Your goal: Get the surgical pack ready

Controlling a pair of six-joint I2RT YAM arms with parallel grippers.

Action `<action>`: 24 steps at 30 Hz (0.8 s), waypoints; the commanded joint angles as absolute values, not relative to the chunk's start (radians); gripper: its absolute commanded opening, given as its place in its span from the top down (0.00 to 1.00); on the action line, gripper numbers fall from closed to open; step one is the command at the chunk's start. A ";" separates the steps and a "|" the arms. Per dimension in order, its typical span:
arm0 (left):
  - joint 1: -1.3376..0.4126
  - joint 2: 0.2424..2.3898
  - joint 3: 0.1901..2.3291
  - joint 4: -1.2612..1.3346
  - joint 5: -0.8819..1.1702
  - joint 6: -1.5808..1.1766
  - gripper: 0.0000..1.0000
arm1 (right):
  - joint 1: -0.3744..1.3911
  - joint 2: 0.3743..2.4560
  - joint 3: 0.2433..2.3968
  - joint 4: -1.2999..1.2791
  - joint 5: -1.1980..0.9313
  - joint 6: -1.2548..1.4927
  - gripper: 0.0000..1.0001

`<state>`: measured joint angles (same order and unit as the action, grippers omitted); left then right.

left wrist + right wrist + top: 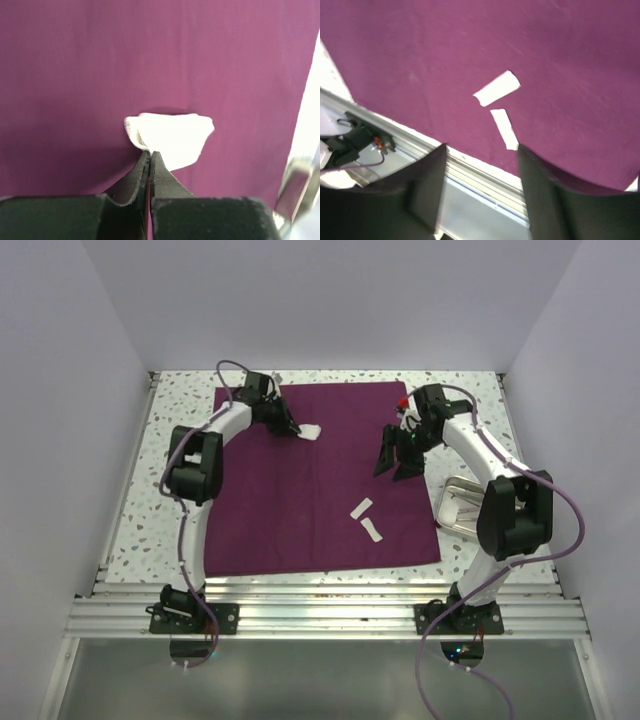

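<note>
The plum-purple cloth (320, 480) of the surgical pack lies spread flat on the table. Near its far edge my left gripper (295, 429) is shut, pinching the near edge of a crumpled white gauze pad (170, 135) at its fingertips (156, 159). My right gripper (395, 468) hangs open above the cloth's right half with nothing between its fingers (540, 185). Two flat white gauze strips (496, 88) (504, 129) lie on the cloth in front of it, also seen from above (361, 508) (372, 530). The steel tray (455, 508) sits off the cloth's right edge, partly hidden by the right arm.
White walls enclose the speckled table (140, 510) on three sides. A ribbed metal rail (320, 605) runs along the near edge, with both arm bases bolted to it. The rail (485, 195) also shows below the right gripper.
</note>
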<state>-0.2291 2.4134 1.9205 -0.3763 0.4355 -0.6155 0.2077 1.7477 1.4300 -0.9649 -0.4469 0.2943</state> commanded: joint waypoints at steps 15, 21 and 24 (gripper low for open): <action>-0.316 1.494 1.143 -0.216 0.916 -0.451 1.00 | 0.388 1.810 1.600 -0.804 -0.916 0.083 0.15; -0.371 1.407 1.045 -0.170 1.054 -0.439 1.00 | 0.399 1.740 1.503 -0.607 -1.098 0.195 0.14; -0.379 1.388 1.031 -0.158 1.086 -0.437 1.00 | 0.422 1.738 1.497 -0.627 -1.144 0.178 0.16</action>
<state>-0.3714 1.4410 1.0389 -0.2348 0.9886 -0.4599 0.4057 1.7950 1.5066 -0.6861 -1.0271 0.1711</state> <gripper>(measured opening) 0.012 0.846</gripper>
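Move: The left hand already pinches the gauze by one corner at the cloth. Its meeting place, the right hand, is about 20 cm back, 20 cm to the right and 9 cm higher. From the right hand, the gauze lies roughly 20 cm ahead, 17 cm left and 9 cm below; the farther strip is level with it and 5 cm left, and the nearer strip 5 cm back and 3 cm left, both about 10 cm below. Keeping its pinch on the gauze corner, the left hand lifts it off the cloth and sweeps back nearly 30 cm while climbing about 18 cm, its fingers swinging clockwise and upward to point right. The right hand comes about 14 cm left and 8 cm up to meet it, opening wider as its fingers swing counter-clockwise and upward to face the gauze. ##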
